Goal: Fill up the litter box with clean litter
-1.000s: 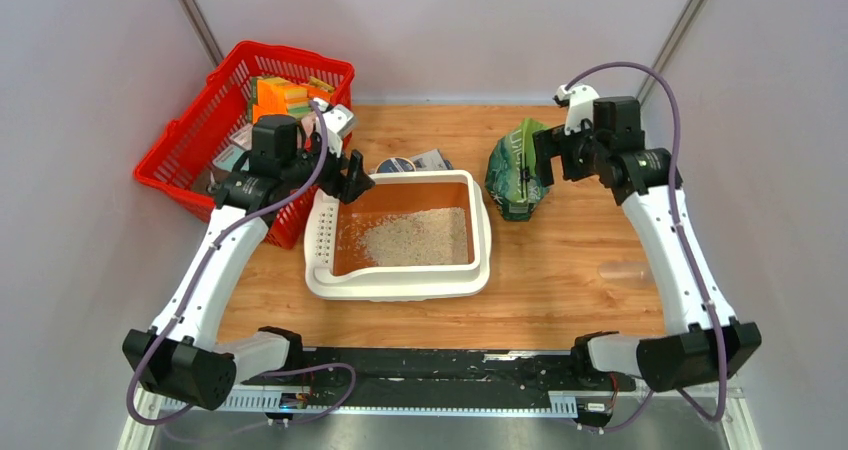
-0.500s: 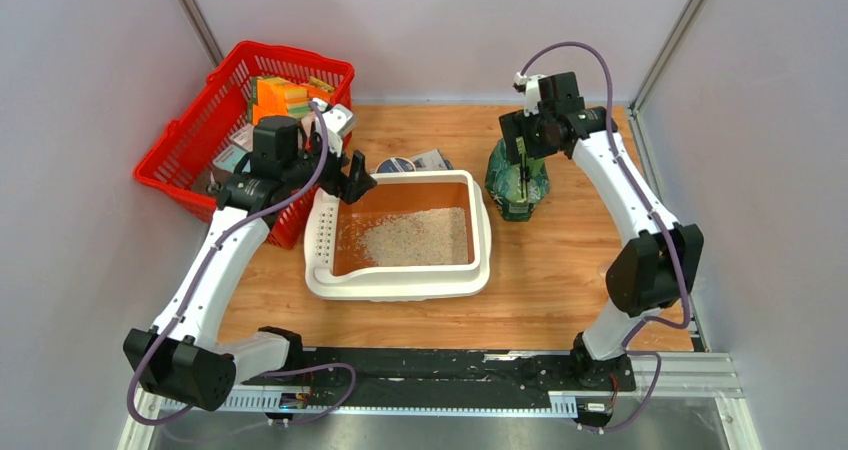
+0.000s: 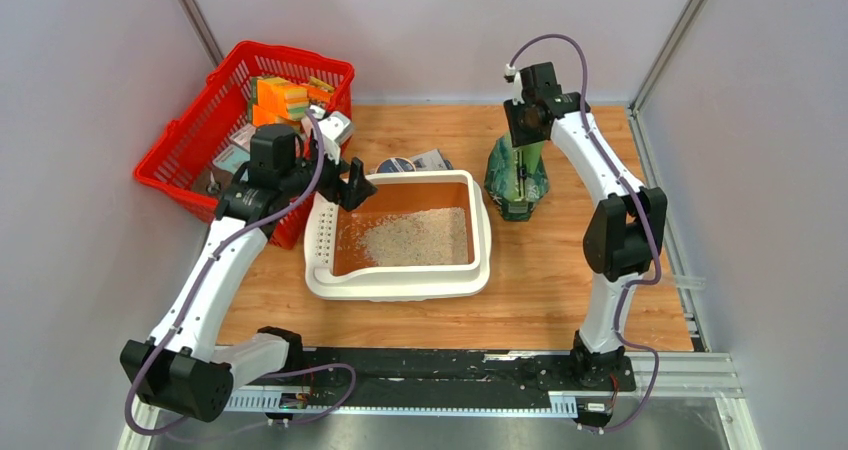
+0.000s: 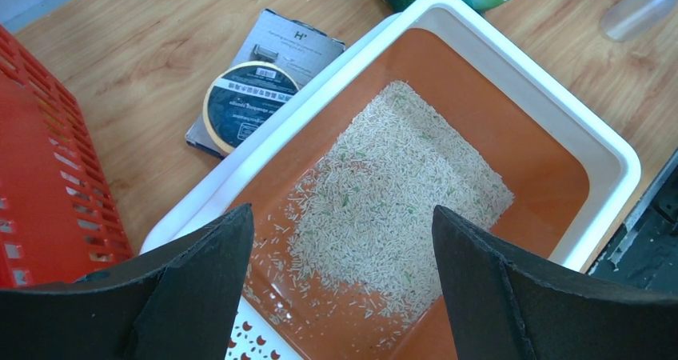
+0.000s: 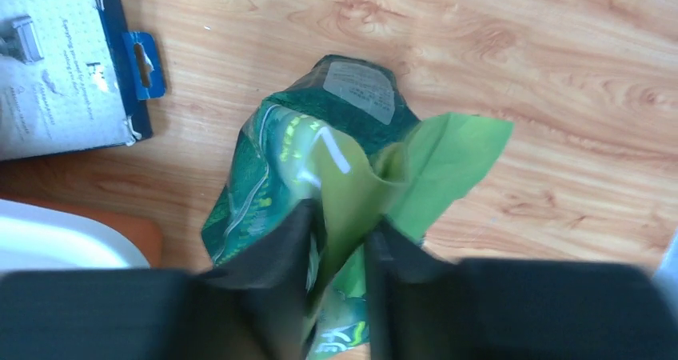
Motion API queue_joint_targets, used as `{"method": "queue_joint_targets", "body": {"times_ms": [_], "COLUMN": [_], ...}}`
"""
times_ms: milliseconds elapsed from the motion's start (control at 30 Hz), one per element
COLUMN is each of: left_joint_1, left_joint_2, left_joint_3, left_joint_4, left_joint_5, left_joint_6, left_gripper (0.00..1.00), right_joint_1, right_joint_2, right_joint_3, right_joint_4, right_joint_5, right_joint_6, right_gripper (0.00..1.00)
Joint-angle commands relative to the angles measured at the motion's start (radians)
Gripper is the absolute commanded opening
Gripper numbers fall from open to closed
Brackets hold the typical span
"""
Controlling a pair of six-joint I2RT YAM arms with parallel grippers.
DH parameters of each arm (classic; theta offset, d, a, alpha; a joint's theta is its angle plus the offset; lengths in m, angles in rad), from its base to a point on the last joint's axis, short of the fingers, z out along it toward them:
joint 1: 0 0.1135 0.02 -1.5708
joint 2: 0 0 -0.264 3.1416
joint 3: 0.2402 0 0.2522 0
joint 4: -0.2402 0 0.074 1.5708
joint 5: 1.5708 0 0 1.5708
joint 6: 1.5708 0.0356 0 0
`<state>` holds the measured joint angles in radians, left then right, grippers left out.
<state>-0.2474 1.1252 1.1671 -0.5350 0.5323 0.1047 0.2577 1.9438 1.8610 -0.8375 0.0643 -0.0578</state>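
The litter box (image 3: pixel 400 288) is a cream-white tray with an orange floor, in the middle of the wooden table. A patch of clean litter (image 3: pixel 415 238) lies on that floor and covers only part of it. My left gripper (image 3: pixel 345 185) hovers over the box's far left corner, open. In the left wrist view its fingers (image 4: pixel 340 210) frame the litter (image 4: pixel 392 192) inside the white rim (image 4: pixel 512 56), holding nothing. To the right of the box stands a dark green bag (image 3: pixel 515 185). My right gripper (image 5: pixel 342 216) comes down from above, pinching the bag's (image 5: pixel 264 176) light green top flap between both fingers.
A red plastic basket (image 3: pixel 240 120) full of goods sits at the far left, close to my left arm. A tape roll (image 4: pixel 244 104) on a dark card lies behind the box. A blue-edged carded package (image 5: pixel 64 64) lies left of the bag. A clear plastic piece (image 4: pixel 640 8) lies right of the box.
My right arm has swung in from the right to above the green bag, and its jaws have narrowed round the bag's top flap. My left gripper has opened slightly wider.
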Motion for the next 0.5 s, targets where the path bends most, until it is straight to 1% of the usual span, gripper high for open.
{"method": "queue_joint_targets", "body": {"times_ms": [0, 33, 67, 100, 167, 200, 300, 333, 367, 467], "left_joint_1": [-0.003, -0.003, -0.003, -0.003, -0.003, -0.003, -0.003, -0.004, -0.006, -0.015], "left_joint_2": [-0.038, -0.041, -0.042, -0.042, -0.047, -0.047, -0.048, -0.047, -0.045, -0.039], "left_joint_3": [-0.017, -0.020, -0.026, -0.029, -0.035, -0.038, -0.046, -0.049, -0.052, -0.055], "left_joint_4": [0.036, 0.038, 0.041, 0.044, 0.047, 0.049, 0.052, 0.052, 0.053, 0.058], "left_joint_5": [0.044, 0.047, 0.052, 0.054, 0.064, 0.069, 0.084, 0.089, 0.098, 0.104], "left_joint_6": [-0.025, -0.023, -0.026, -0.025, -0.020, -0.019, -0.014, -0.013, -0.011, -0.010], "left_gripper": [0.89, 0.89, 0.89, 0.89, 0.89, 0.89, 0.89, 0.89, 0.89, 0.89], "right_joint_1": [0.003, 0.003, 0.003, 0.003, 0.003, 0.002, -0.006, -0.006, -0.008, -0.024], "right_joint_2": [-0.006, -0.019, -0.032, -0.046, -0.095, -0.115, -0.216, -0.248, -0.314, -0.417], "right_joint_3": [0.060, 0.043, 0.026, 0.009, -0.039, -0.055, -0.141, -0.169, -0.216, -0.269], "right_joint_4": [0.018, 0.014, 0.009, -0.008, -0.041, -0.079, -0.136, -0.138, -0.147, -0.207], "right_joint_5": [-0.049, -0.093, -0.106, -0.121, -0.172, -0.185, -0.277, -0.309, -0.331, -0.414], "right_joint_6": [-0.086, -0.108, -0.129, -0.187, -0.261, -0.327, -0.443, -0.524, -0.566, -0.744], "right_gripper": [0.17, 0.14, 0.11, 0.05, 0.01, 0.00, 0.00, 0.00, 0.00, 0.00]}}
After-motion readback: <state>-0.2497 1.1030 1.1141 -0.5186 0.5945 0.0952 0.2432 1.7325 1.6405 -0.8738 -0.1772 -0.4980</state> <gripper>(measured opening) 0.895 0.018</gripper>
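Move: The litter bag stands almost directly under the right hand, its body's middle about 9 cm down, 1 cm ahead and 1 cm left, its green top already between the half-open fingers. From this hand the litter box is centred some 31 cm left and 12 cm back, and the pale carton about 24 cm left and 6 cm ahead, both lower. From the left hand the bag is roughly 15 cm ahead, 37 cm right and 19 cm lower. The right fingers shut on the bag's green top and pinch it while the hand stays nearly in place; then, keeping that grip, the hand draws back towards the robot by about 6 cm, speeding up and staying almost level, as the wrist turns some 30 degrees counter-clockwise. ##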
